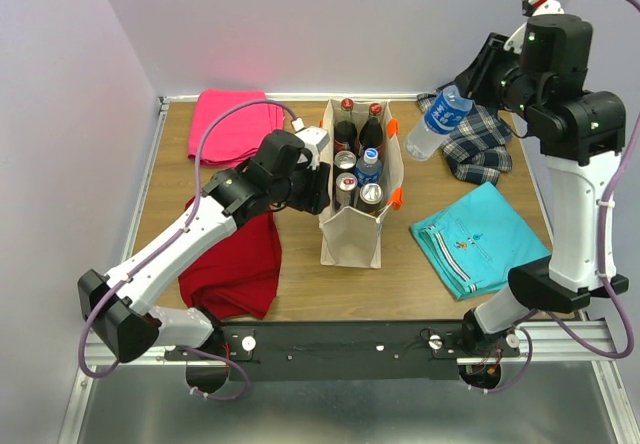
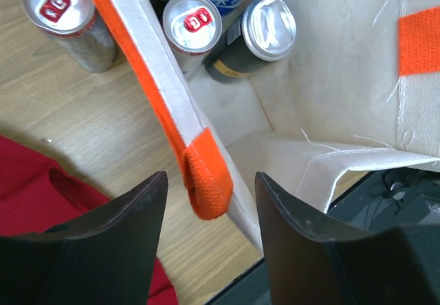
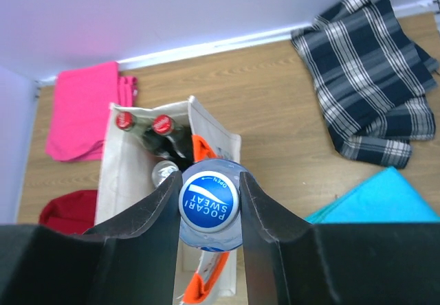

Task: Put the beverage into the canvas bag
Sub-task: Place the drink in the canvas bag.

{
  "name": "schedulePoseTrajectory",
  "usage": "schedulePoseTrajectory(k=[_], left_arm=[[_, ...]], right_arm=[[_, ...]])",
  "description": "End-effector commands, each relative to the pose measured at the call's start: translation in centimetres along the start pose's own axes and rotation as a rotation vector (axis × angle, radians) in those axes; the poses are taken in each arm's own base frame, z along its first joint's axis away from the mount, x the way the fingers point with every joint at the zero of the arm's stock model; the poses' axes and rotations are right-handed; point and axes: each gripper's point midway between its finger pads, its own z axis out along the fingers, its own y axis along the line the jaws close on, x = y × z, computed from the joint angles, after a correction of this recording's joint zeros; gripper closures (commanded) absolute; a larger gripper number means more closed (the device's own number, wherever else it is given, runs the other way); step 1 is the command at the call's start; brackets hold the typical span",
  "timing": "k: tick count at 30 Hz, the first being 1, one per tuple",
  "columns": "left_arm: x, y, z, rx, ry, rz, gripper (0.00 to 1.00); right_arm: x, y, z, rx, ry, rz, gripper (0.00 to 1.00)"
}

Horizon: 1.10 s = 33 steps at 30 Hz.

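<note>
The beverage, a clear Pocari Sweat bottle (image 1: 437, 122) with a blue cap (image 3: 209, 198), hangs in the air to the right of the canvas bag and above it. My right gripper (image 3: 210, 181) is shut on its neck, up at the back right (image 1: 462, 94). The cream canvas bag (image 1: 352, 239) with orange straps stands upright at the table's middle. My left gripper (image 1: 322, 179) is at its left wall. In the left wrist view its open jaws (image 2: 210, 176) straddle that wall's rim and the orange strap end (image 2: 206, 181) without pinching it.
Two cola bottles (image 1: 358, 124), a blue-capped bottle (image 1: 369, 164) and cans (image 1: 345, 186) stand in the bag, the colas at the back and cans towards the front. Folded cloths lie around it: pink (image 1: 232, 122), red (image 1: 235, 264), plaid (image 1: 478, 144) and teal (image 1: 478, 236).
</note>
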Motion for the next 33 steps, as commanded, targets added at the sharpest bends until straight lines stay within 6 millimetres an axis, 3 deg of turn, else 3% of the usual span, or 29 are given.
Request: schedulePoseTrajectory(k=[1, 7, 18, 33], left_arm=[[0.4, -0.5, 0.9, -0.006, 0.014, 0.012, 0.42], [-0.7, -0.4, 0.3, -0.031, -0.013, 0.015, 0.61], [-2.4, -0.8, -0.6, -0.038, -0.059, 0.016, 0.97], [-4.3, -1.7, -2.0, -0.037, -0.116, 0.018, 1.00]], right_arm=[[-4.6, 2.2, -2.5, -0.123, -0.167, 0.031, 0.99], [-5.5, 3.6, -3.8, -0.213, -0.202, 0.021, 0.99], [-5.9, 6.3, -4.2, -0.354, -0.197, 0.011, 0.99], [-3.0, 9.3, -1.8, -0.508, -0.070, -0.010, 0.99]])
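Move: Just inside the left fingers' gap, roughly 1 cm below and 1 cm right of the left hand, is the near end of the bag's orange handle; a can outside the bag stands about 12 cm ahead, 6 cm left and 18 cm down. The bag mouth's centre is some 16 cm left, 2 cm back and 21 cm below the right hand, which holds the water bottle. Red-capped bottles in the bag lie roughly 8 cm ahead, 15 cm left and 24 cm below. Swinging leftwards about 6 cm and rising some 3 cm, the right hand carries the still-gripped water bottle towards the bag mouth, turning about 20 degrees counter-clockwise. Meanwhile the left hand dips about 1 cm, then shuts on the orange handle end at the bag's near left rim, pinching it between the fingertips as it eases back up. ##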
